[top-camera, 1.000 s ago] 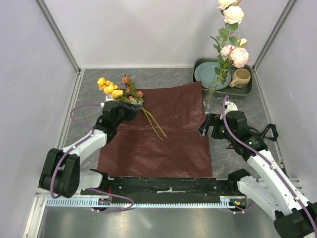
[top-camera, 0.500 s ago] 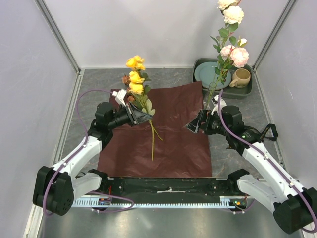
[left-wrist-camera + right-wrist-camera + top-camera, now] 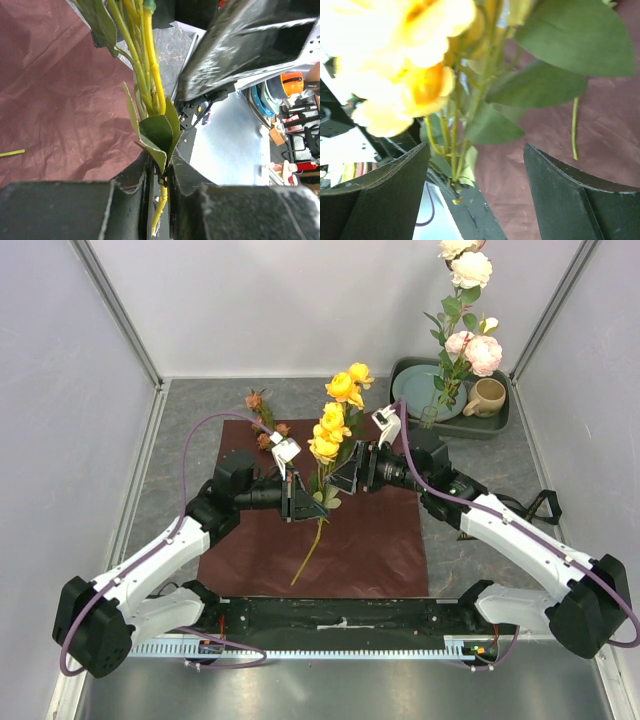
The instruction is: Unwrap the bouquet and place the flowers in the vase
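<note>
My left gripper (image 3: 303,502) is shut on the stem of the yellow roses (image 3: 336,418) and holds them upright above the flat maroon wrapping paper (image 3: 370,535). In the left wrist view the yellow stem (image 3: 151,65) runs up from between the closed jaws of that gripper (image 3: 162,176). My right gripper (image 3: 347,473) stands open just right of the stem. In its own view that gripper (image 3: 477,186) has the stems (image 3: 454,146) between its fingers, nearer the left one, under the yellow blooms (image 3: 422,85). The clear vase (image 3: 428,418) at the back right holds pink and white roses (image 3: 472,348). Rust-brown blooms (image 3: 262,418) lie at the paper's back left.
A dark green tray (image 3: 400,373) at the back right carries a plate (image 3: 415,390) and a beige mug (image 3: 485,397), right behind the vase. White walls close in the table on three sides. The stem (image 3: 574,127) of the rust-brown blooms lies on the paper.
The left arm has lifted the yellow roses off the paper, turned them upright and carried them right to the middle. The right arm has swung left from the vase to meet them, its jaws slightly narrower.
</note>
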Tool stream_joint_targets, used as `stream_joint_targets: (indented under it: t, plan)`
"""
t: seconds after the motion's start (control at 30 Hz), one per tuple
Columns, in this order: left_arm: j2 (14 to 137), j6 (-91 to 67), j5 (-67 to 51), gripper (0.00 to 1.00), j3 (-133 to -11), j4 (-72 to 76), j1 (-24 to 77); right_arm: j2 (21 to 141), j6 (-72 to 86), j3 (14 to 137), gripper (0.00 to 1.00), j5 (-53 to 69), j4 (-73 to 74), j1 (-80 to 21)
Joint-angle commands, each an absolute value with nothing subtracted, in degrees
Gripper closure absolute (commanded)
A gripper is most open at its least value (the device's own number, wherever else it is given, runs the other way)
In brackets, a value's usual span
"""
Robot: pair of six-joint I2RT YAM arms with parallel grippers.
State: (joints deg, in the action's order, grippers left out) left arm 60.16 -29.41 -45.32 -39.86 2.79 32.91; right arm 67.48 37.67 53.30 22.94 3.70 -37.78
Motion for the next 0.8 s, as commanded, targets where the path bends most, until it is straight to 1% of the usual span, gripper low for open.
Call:
stream_joint_targets:
  t: [0.0, 0.1, 0.2, 0.23, 0.4, 0.57, 0.63, 0.7, 0.73, 0.77]
  plan:
    - [59.06, -24.08, -47.81, 0.92, -42.54, 1.23, 33.13, 68.99, 40.95, 55.28, 0.18, 27.51, -7.02, -38.67]
    - [59.50, -23.73, -47.72, 0.92, -42.80, 0.88, 33.05, 69.87, 41.92, 55.20, 0.22, 27.69, -9.31, -39.37]
    - [59.15, -23.56, -48.25, 0.92, -42.80, 1.05, 33.05, 70.40, 42.02, 55.37, 0.31, 25.58, -9.14, -39.81]
    - [59.15, -23.55, -48.08, 0.92, -42.80, 0.88, 33.13, 70.40, 41.75, 55.89, 0.37, 25.40, -8.71, -39.90]
    - [59.24, -23.38, -48.16, 0.92, -42.72, 0.35, 33.22, 69.00, 40.52, 56.42, 0.44, 21.10, -6.77, -40.25]
    - [59.68, -23.29, -48.43, 0.92, -43.59, 0.35, 33.49, 69.87, 41.48, 56.60, 0.55, 20.22, -7.29, -40.78]
    - [60.03, -22.59, -47.90, 0.91, -44.21, -2.80, 33.66, 70.14, 41.57, 56.60, 0.59, 19.52, -7.29, -41.04]
    - [60.20, -21.80, -46.85, 0.90, -45.52, -4.74, 34.01, 69.79, 41.57, 56.43, 0.65, 18.81, -7.38, -41.22]
    - [60.29, -21.01, -46.67, 0.89, -45.96, -6.31, 34.10, 69.61, 41.66, 56.34, 0.71, 18.63, -7.56, -41.39]
    - [60.55, -20.74, -46.41, 0.87, -46.75, -7.20, 34.10, 69.09, 41.66, 56.34, 0.74, 18.55, -7.73, -41.31]
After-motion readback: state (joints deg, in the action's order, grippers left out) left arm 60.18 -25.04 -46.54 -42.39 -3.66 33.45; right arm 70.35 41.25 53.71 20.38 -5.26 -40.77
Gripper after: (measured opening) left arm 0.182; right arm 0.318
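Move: The right hand, open, has the yellow flowers' stems about 3 cm to its left and 2 cm above it. The yellow blooms are some 8 cm above that hand, 3 cm to its left and 1 cm ahead; the left gripper is 7 cm below it, 4 cm to its left and 3 cm back. From the left hand, already pinching them lower down, that part of the stems lies about 9 cm up and 3 cm ahead, on its fingers' line. Right hand eases about 3 cm left and up, closing its fingers around the yellow flowers' stems; left keeps its pinch. ##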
